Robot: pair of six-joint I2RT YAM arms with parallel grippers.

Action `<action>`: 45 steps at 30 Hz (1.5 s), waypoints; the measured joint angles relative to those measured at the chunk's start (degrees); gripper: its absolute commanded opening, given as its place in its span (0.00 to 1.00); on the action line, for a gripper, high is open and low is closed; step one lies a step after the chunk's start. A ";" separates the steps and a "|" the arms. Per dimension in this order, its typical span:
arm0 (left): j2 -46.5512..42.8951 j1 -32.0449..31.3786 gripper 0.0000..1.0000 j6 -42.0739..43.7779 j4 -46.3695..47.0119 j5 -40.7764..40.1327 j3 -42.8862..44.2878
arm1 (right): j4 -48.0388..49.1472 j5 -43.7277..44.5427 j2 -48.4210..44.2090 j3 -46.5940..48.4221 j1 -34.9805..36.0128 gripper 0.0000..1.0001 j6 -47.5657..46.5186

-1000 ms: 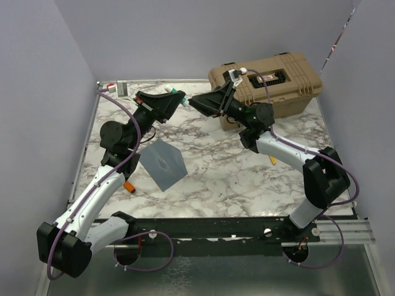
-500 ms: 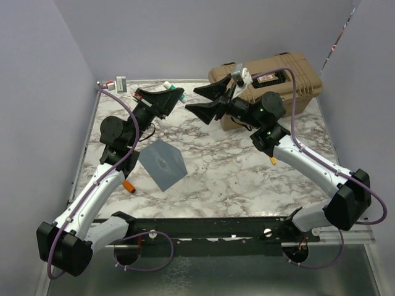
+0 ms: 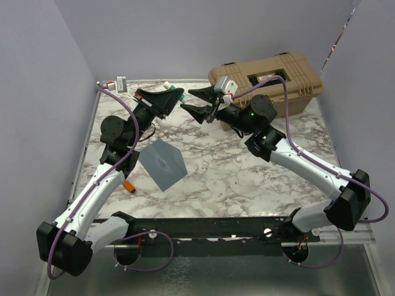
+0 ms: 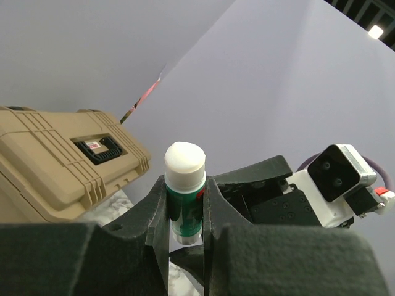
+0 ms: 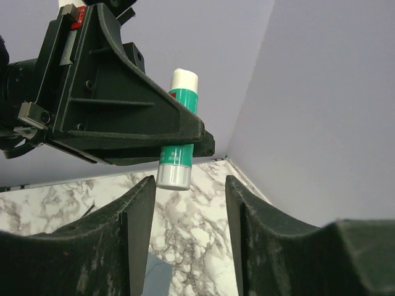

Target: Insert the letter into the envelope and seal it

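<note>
The blue-grey envelope (image 3: 162,163) lies flat on the marble table, its flap open; one corner (image 5: 154,277) shows in the right wrist view. The letter is out of view. Raised over the back of the table, my left gripper (image 3: 176,95) (image 4: 185,182) is shut on a green glue stick (image 4: 184,197) with a white cap. The right gripper (image 3: 186,99) (image 5: 190,185) faces it, open. The stick's silver lower end (image 5: 174,176) hangs just above the gap between the right fingers, close to one finger and touching neither.
A tan hard case (image 3: 271,80) stands at the back right, behind the right arm. An orange item (image 3: 128,186) lies by the left arm. Small objects (image 3: 120,83) sit at the back left corner. Purple walls enclose the table on three sides.
The right gripper opened wide, then narrowed a little, and moved left up to the glue stick. The left gripper barely moved and kept hold of the stick.
</note>
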 measured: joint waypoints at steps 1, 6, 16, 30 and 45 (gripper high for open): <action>0.00 0.00 0.00 0.00 -0.02 0.00 0.00 | 0.00 0.15 0.07 0.17 0.11 0.46 -0.17; 0.00 0.00 0.00 0.00 -0.09 -0.13 0.00 | -0.02 0.44 0.20 0.81 0.61 0.34 -0.52; 0.00 0.24 0.00 0.13 -0.15 -0.94 0.02 | -3.08 0.87 1.60 3.63 1.05 0.00 5.64; -1.46 0.33 0.00 0.31 6.69 -0.09 0.13 | 0.59 -0.46 3.06 5.35 -1.66 0.00 64.83; -2.86 -0.07 0.00 1.55 9.57 1.84 -0.04 | 29.18 -2.32 7.87 -3.58 -1.68 0.00 99.43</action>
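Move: The glue stick is in the left fingers, its turning knob sticking out about 3 cm to the left hand's right, 1 cm back and 1 cm below. From the right hand, whose half-open fingers straddle it, this knob is only about 1 cm ahead and 1 cm to the left, at its height. Some 40 cm below, the envelope lies roughly level fore and aft and about 11 cm to the left; the tan case stands some 27 cm ahead, 27 cm right and 33 cm lower. The right fingers close from about half open and pinch the knob end of the glue stick, then the right hand rolls about its own finger line by some 95 degrees, clockwise as seen from behind that hand, to wind the knob. The left hand keeps its grip on the barrel and tips up by some 15 degrees, and as the roll goes on both hands travel together, up about 5 cm and back towards the bases about 4 cm. ##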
